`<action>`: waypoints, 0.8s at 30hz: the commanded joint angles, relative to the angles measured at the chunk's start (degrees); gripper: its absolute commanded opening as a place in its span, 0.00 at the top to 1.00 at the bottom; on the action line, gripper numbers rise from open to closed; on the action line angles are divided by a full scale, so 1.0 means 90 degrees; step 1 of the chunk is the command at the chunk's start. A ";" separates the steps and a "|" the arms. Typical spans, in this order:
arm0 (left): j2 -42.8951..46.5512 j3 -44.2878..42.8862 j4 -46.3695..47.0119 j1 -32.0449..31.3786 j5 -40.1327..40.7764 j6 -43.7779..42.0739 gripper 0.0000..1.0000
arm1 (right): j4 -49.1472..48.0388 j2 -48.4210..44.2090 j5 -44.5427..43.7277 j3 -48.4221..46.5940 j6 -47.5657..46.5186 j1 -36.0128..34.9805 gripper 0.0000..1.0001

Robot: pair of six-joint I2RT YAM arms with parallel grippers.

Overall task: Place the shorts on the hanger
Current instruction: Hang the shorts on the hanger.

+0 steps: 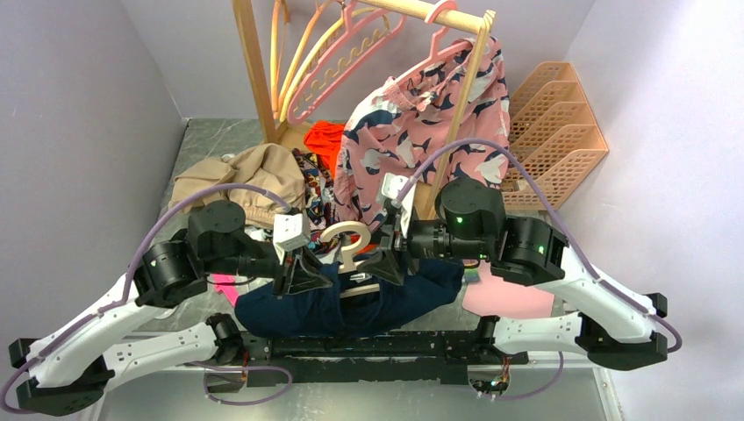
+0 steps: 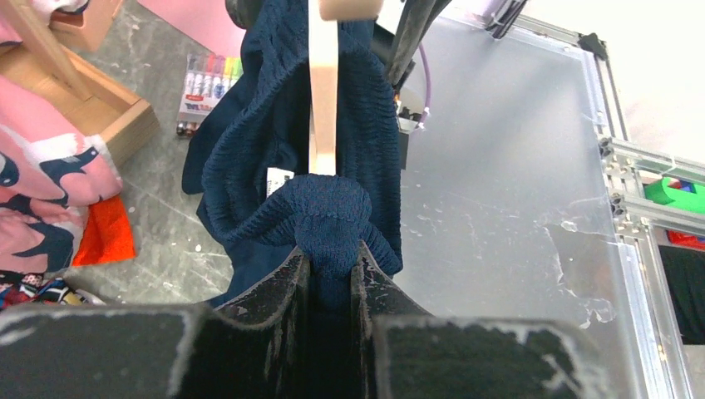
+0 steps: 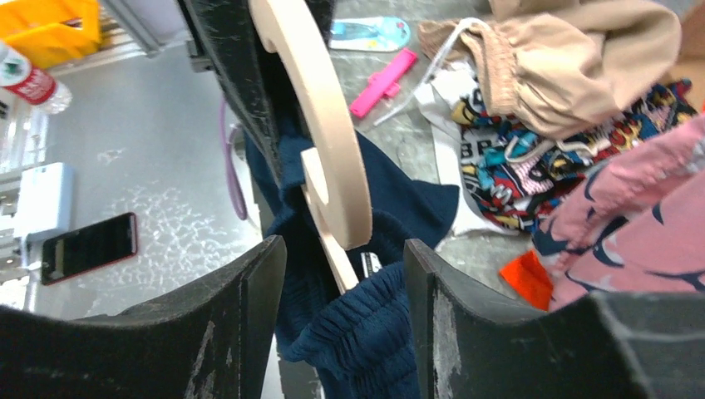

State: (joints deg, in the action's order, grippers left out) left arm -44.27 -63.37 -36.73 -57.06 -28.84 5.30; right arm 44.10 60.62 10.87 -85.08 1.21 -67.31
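The navy shorts hang low between my two arms, with the cream hanger standing inside the waistband, hook up. My left gripper is shut on a bunched fold of the waistband; the hanger's bar runs away from it inside the shorts. My right gripper is open at the other end. A ruffled stretch of the waistband lies between its fingers, close to the right one with a gap at the left. The hanger's hook curls just beyond it.
Behind stand a wooden rack with pink hangers and pink printed shorts. A tan garment and printed clothes lie on the left, a peach file organiser on the right. A pink sheet, markers and a phone lie nearby.
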 commanded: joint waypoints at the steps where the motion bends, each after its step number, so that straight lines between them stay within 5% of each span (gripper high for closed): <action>1: 0.0000 -0.0440 0.0395 -0.0009 -0.0569 -0.0110 0.93 | -0.0555 -0.0233 0.0808 0.0096 -0.0154 -0.0005 0.45; 12: -0.0344 -0.0635 0.0541 -0.0008 -0.0883 -0.0269 0.93 | -0.1907 -0.0327 0.1186 0.0820 0.0480 -0.0003 0.55; 18: -0.0449 -0.0761 0.0494 -0.0009 -0.0940 -0.0320 0.93 | -0.2062 -0.0254 0.1256 0.0851 0.0610 -0.0003 0.72; 24: -0.0426 -0.0813 0.0467 -0.0008 -0.0745 -0.0296 0.93 | -0.2094 -0.0351 0.1248 0.0934 0.0711 -0.0003 1.00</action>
State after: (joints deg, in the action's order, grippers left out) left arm -48.84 -67.94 -37.04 -57.08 -35.51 2.81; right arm 27.20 58.22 20.71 -77.08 6.24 -67.22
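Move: The hanger's neck stands some 5 cm to the left of the right gripper and 2 cm back, about level with it. Its hook curls about 7 cm to the left and 3 cm ahead, and the middle of the navy shorts hangs roughly 6 cm to the left, 10 cm back and 11 cm lower. From the left gripper, which already pinches the waistband, the neck lies about 5 cm to the right, 3 cm ahead and 4 cm higher. Bring the right gripper left and back to the hanger's neck, roughly 2.5 cm each way and about 2 cm up, lifting its fingertips some 10 degrees and turning it slightly counter-clockwise. Close the part-open fingers and pinch the neck just under the hook. Keep the left gripper's pinch on the waistband, easing it slightly up, right and back. ##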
